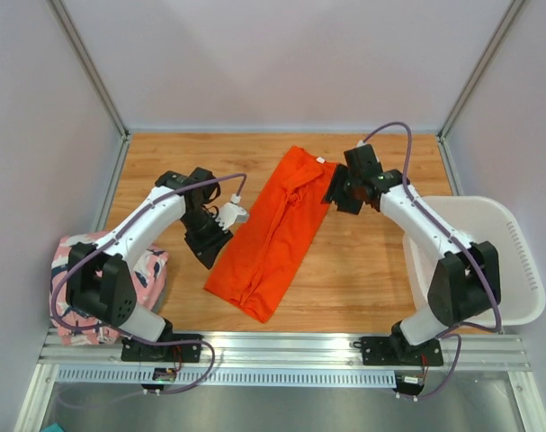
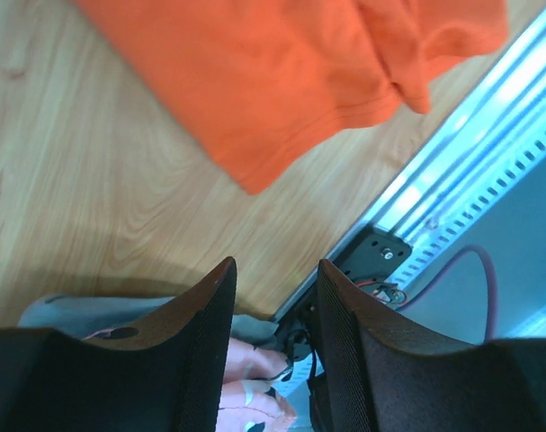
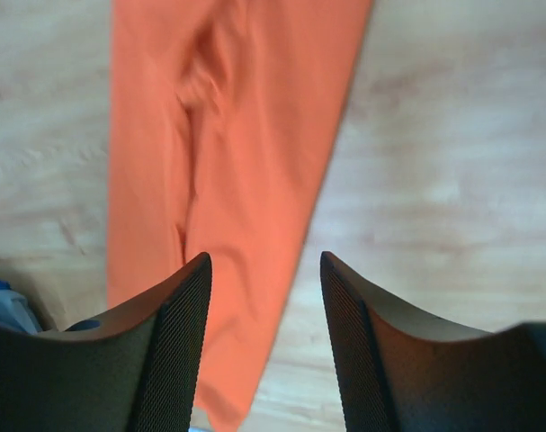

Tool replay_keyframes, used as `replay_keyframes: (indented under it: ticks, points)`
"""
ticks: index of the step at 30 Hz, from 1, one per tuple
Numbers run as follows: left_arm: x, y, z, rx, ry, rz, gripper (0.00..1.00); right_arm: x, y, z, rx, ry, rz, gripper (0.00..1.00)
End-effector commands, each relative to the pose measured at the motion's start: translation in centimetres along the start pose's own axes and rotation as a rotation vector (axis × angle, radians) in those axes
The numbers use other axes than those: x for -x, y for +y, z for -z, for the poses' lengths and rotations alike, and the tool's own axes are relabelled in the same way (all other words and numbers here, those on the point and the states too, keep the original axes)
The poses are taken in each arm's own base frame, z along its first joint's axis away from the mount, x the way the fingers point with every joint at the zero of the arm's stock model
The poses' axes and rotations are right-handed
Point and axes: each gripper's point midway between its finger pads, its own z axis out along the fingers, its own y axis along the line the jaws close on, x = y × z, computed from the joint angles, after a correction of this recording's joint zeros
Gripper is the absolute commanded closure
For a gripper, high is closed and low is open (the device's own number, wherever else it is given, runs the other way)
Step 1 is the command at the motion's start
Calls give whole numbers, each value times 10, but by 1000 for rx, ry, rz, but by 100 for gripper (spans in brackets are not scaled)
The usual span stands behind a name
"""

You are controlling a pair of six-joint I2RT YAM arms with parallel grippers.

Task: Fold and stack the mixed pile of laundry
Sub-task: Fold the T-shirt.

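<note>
The bright orange garment [image 1: 277,229] lies flat on the wooden table, folded into a long strip running from far right to near left. My left gripper [image 1: 207,255] hovers just off its left edge, open and empty; in the left wrist view the orange cloth [image 2: 281,72] lies beyond the left gripper [image 2: 277,270]. My right gripper [image 1: 332,199] hangs open over the strip's far right edge, and its wrist view has the orange cloth [image 3: 228,135] under the right gripper [image 3: 265,261]. A pink patterned garment [image 1: 70,256] lies folded at the table's near left corner.
A white plastic basket [image 1: 515,261] stands at the right edge beside the right arm. Grey cloth [image 2: 48,310] peeks out beside the pink garment [image 2: 255,400]. A metal rail [image 1: 281,346] runs along the near edge. A sliver of blue [image 3: 1,308] is at the right wrist view's left edge.
</note>
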Motion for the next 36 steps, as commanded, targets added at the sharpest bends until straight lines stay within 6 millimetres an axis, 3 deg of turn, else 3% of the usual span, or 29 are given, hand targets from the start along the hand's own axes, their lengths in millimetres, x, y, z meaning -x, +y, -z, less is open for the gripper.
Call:
replay_keyframes:
  ticks: [1,6,9,10,11,13,14,15,17,18,19,21,24,25,28,30,32,33,35,36]
  points:
    - [-6,23,-1,89,3,135,50,-23,-16,-31,-10,29,-161,46]
    - [-17,48,-37,136,88,202,46,45,-24,-70,-99,-91,-218,51]
    - [-23,55,-57,124,132,204,47,66,-40,-104,-175,-73,-266,53]
    - [-25,56,-62,113,150,207,47,59,-54,-127,-218,-35,-287,53]
    - [-25,57,-64,109,150,201,47,76,-57,-130,-219,-54,-309,53]
    - [-23,57,-69,86,152,188,47,82,-68,-145,-247,-41,-341,54]
    - [-22,56,-70,76,151,187,47,72,-79,-164,-277,-5,-353,54]
    - [-22,53,-71,58,153,185,47,83,-79,-168,-258,-9,-373,54]
    - [-19,49,-77,35,160,164,47,73,-87,-189,-267,46,-403,55]
    - [-19,48,-79,29,165,152,47,81,-80,-192,-238,41,-406,55]
    - [-20,44,-84,15,184,128,47,76,-84,-205,-244,55,-409,55]
    - [-21,40,-92,-4,213,109,48,82,-68,-211,-170,79,-423,55]
    - [-23,32,-103,-42,245,83,48,79,-70,-225,-172,94,-443,71]
    - [-20,28,-106,-60,244,72,48,83,-70,-231,-171,89,-450,82]
    - [-13,16,-116,-118,239,37,48,91,-69,-247,-138,85,-499,99]
    - [4,1,-119,-166,210,-16,48,93,-63,-260,-91,101,-525,100]
    - [25,-22,-122,-240,163,-81,48,129,-29,-264,74,33,-527,100]
    - [31,-30,-123,-264,152,-99,48,127,-30,-270,78,31,-537,100]
    - [41,-44,-127,-310,140,-136,48,149,-16,-267,129,-13,-544,100]
    - [42,-57,-128,-351,146,-167,48,152,-16,-271,136,-21,-548,95]
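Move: The right hand's target, the T-shirt's far right corner, lies about 19 cm ahead, 5 cm right and 15 cm below; the neck label is about 22 cm ahead and 1 cm left of that hand, the far left corner 25 cm ahead and 8 cm left. The left hand hangs some 12 cm above the near left corner, level with it and 2 cm left; from that hand the near right corner is 11 cm back, 14 cm right, the folded pile 27 cm left, 3 cm back. The right hand dips and eases briefly back, then sweeps forward and down to the table while turning about 20 degrees clockwise, drifting right on the way, shuts its fingers on the T-shirt's far right corner and draws it some 5 cm farther forward and slightly left. The left hand sinks about 10 cm onto the near left corner, fingers staying half open, and with the fingertips on the cloth drags that corner to the right and a little back, its wrist tilting. ##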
